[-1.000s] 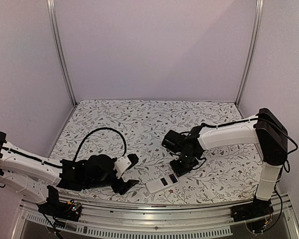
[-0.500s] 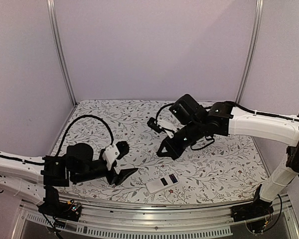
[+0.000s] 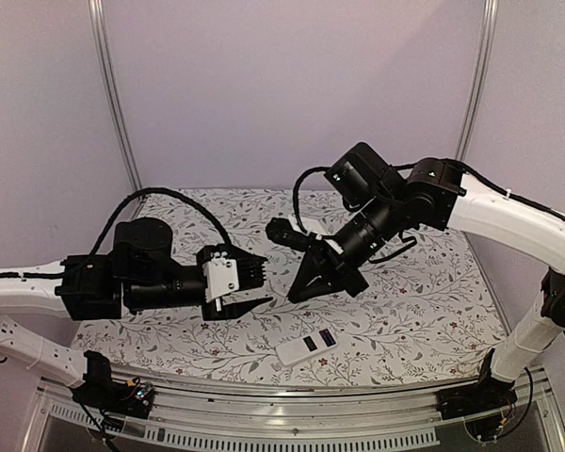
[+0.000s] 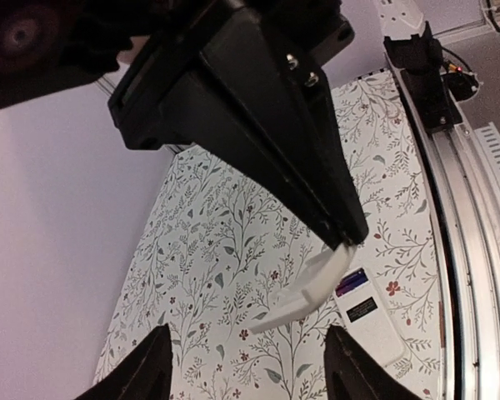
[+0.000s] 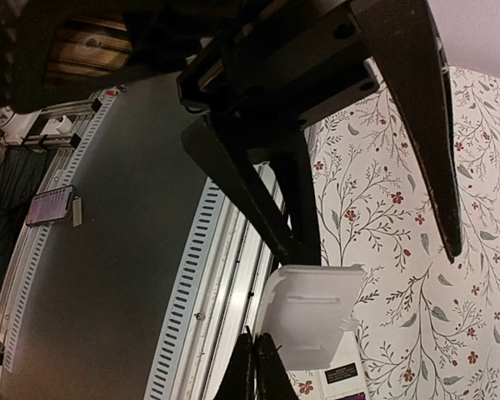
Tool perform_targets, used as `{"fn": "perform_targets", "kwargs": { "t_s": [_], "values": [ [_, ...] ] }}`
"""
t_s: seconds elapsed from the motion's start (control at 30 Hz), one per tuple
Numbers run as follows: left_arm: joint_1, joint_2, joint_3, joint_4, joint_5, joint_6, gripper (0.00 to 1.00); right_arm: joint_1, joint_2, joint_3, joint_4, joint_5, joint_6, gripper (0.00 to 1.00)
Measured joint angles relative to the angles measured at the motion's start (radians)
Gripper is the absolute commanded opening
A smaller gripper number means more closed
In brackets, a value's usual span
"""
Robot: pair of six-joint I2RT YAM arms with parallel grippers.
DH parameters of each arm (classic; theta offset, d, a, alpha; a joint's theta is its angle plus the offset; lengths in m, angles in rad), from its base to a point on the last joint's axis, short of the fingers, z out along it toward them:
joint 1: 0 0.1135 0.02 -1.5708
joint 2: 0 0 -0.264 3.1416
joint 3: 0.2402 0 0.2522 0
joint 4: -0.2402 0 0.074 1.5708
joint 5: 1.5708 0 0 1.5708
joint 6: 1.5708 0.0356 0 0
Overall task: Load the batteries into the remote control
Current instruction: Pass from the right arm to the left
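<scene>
The remote control (image 3: 307,347) lies back-up near the table's front edge, also seen in the left wrist view (image 4: 375,325) and the right wrist view (image 5: 343,382). A dark purple patch (image 4: 352,283) shows in its slot; I cannot tell whether that is the batteries. My right gripper (image 3: 296,293) hangs above the table, shut on the edge of a thin white battery cover (image 4: 304,292), (image 5: 312,321). Its own thin fingertips (image 5: 257,346) pinch the cover's lower left edge. My left gripper (image 3: 262,283) faces it from the left, open (image 4: 248,354), and the cover's free end hangs just ahead of its fingers.
The floral tablecloth (image 3: 414,311) covers the table. A metal rail (image 3: 292,428) runs along the near edge. The left arm's black cable (image 3: 184,202) arcs over the back left. Purple walls and two metal posts close in the back and sides.
Both arms rose off the table. The right gripper left the remote and swung up and left with the cover. The left gripper lifted toward it and its jaws narrowed somewhat.
</scene>
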Motion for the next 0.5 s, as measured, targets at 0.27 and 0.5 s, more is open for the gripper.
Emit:
{"fn": "perform_targets", "kwargs": {
  "t_s": [0.27, 0.5],
  "values": [
    [0.012, 0.055, 0.065, -0.081, 0.129, 0.170, 0.48, 0.000, 0.000, 0.030, -0.079, -0.045, -0.144, 0.00],
    [0.013, 0.084, 0.098, -0.097, 0.186, 0.226, 0.35, 0.000, 0.009, 0.043, -0.113, -0.049, -0.188, 0.00]
  ]
}}
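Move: The battery cover, pinched in the right fingers and sticking out of them towards the left gripper, has its middle about 3 cm to the left hand's right, 3 cm back and 1 cm lower. The remote control lies on the table some 27 cm below the left hand, 5 cm farther out and 5 cm to its right. From the right hand the cover's middle is roughly 2 cm left, 1 cm back and 1 cm down. The right fingers keep their pinch on the battery cover while the left hand closes in on its free end, going about 2 cm right and 2 cm back, turning clockwise some 15 degrees as its fingers narrow from over half open to about two fifths. The right hand eases back and right about 1.5 cm, turning slightly counter-clockwise. ##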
